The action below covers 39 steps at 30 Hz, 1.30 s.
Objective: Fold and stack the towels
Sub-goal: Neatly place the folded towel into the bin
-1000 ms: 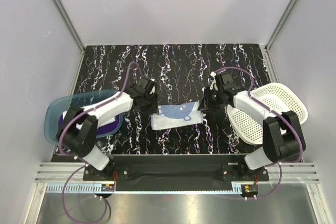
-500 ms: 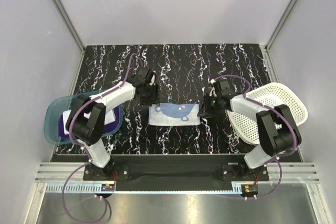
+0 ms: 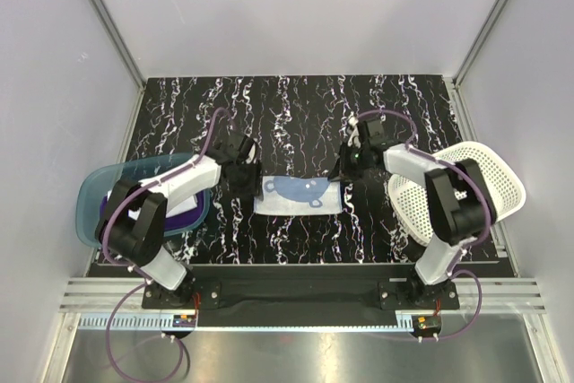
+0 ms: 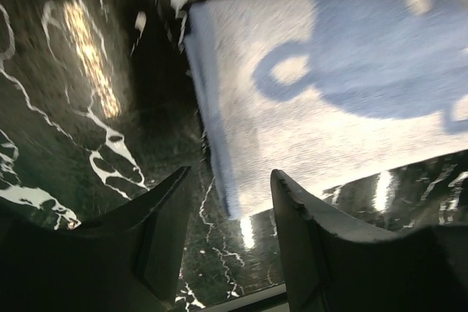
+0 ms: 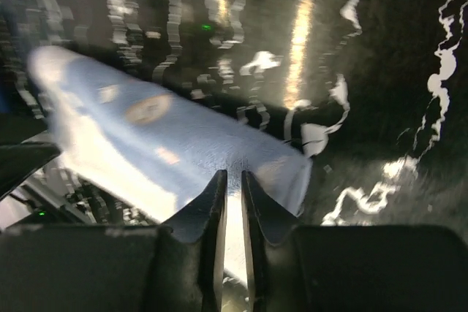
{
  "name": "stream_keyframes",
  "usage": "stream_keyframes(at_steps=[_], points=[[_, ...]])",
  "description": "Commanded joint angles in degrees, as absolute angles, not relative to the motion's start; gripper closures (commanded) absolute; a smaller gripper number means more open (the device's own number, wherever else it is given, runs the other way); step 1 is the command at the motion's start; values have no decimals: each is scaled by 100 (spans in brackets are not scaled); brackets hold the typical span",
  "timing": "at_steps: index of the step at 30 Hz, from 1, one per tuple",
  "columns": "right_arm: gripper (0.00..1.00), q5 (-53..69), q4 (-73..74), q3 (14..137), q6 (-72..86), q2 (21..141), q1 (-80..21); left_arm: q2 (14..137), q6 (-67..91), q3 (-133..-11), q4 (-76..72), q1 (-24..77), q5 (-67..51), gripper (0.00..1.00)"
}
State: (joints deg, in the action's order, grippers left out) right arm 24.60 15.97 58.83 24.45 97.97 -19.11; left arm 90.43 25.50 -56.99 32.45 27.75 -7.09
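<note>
A light blue and white towel (image 3: 299, 195) lies flat as a folded rectangle in the middle of the black marbled table. My left gripper (image 3: 244, 173) is at its left edge, open, and in the left wrist view the left gripper (image 4: 230, 174) straddles the near corner of the towel (image 4: 329, 100) without pinching it. My right gripper (image 3: 346, 170) is at the towel's right edge. In the right wrist view the right gripper (image 5: 234, 174) has its jaws drawn to a narrow slit on the towel (image 5: 146, 137) cloth, just inside its right end. A deep purple towel (image 3: 182, 218) lies in the tub.
A translucent teal tub (image 3: 94, 195) stands at the left edge of the table, partly under my left arm. A white perforated basket (image 3: 475, 177) lies tilted at the right, beside my right arm. Grey walls close in the table on three sides.
My left gripper's jaws have widened and it has settled at the towel's left edge. My right gripper has moved onto the right edge and its jaws have narrowed. The towel has shifted slightly left.
</note>
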Motion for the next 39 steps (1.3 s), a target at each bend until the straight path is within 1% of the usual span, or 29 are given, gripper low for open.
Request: stream_keyframes(at_steps=[1,7,12,15,16,19,22,28,31,32,34,35,36,38,39], points=[[81,2329,1477,6152,2154,10379,-1925,9184,2742,-5537,2874,2795,-817,49],[80,1881,1459,6231,2039,10477,-1925,9413,2707,-5581,3093,2795,-387,51],[73,1846,1713,6336,2004,10099,-1925,9255,2690,-5713,3182,2795,-299,50],[70,1881,1915,6346,2013,9757,-1925,9228,2593,-5915,3147,2769,-456,47],[69,1916,1951,6328,2039,9669,-1925,9272,2558,-5950,3077,2742,-675,46],[67,2056,2039,6188,2144,9361,-1925,9378,2505,-6056,2928,2602,-1035,45],[64,2381,1855,5898,2276,9124,-1933,9561,2487,-6091,2874,2496,-1107,44],[60,2338,1705,5555,2294,8912,-1934,9948,2505,-6091,2646,2461,-1423,45],[50,2364,1696,5537,2303,8903,-1934,10098,2645,-6021,2610,2470,-1459,49],[39,2364,1705,5537,2294,8860,-1925,10116,2715,-5994,2610,2461,-1433,50],[19,2338,1714,5537,2294,8798,-1934,10142,2777,-5889,2497,2470,-1433,55],[8,2329,1740,5555,2285,8720,-1925,10160,2812,-5880,2479,2461,-1441,59],[1,2320,1749,5555,2276,8684,-1934,10178,2839,-5889,2479,2470,-1441,68],[0,2303,1810,5581,2250,8561,-1934,10187,2874,-5941,2540,2470,-1433,79],[0,2251,1837,5590,2241,8534,-1934,10169,2883,-5959,2610,2478,-1441,89]])
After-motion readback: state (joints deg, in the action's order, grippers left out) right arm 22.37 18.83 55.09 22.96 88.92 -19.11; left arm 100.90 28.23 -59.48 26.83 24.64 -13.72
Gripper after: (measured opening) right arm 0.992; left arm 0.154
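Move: The folded towel's middle lies about 10 cm to the right of the left hand, 3 cm ahead and 4 cm below. From the right hand, the same towel's middle is some 8 cm to the left, 3 cm back and 4 cm below. The teal bin stands about 25 cm to the left of the left hand, level with it fore and aft and roughly at its height; the white basket is some 27 cm to the right of the right hand and 3 cm back. The towel's left edge ends up pinched by the left hand, which dips about 3 cm, rises a little while shifting forward past its start, then sinks again, its half-open fingers closing. Over the right end the closed right fingers drop about 4 cm to towel height, linger, then rise about 7 cm, ease back and spread wide. ##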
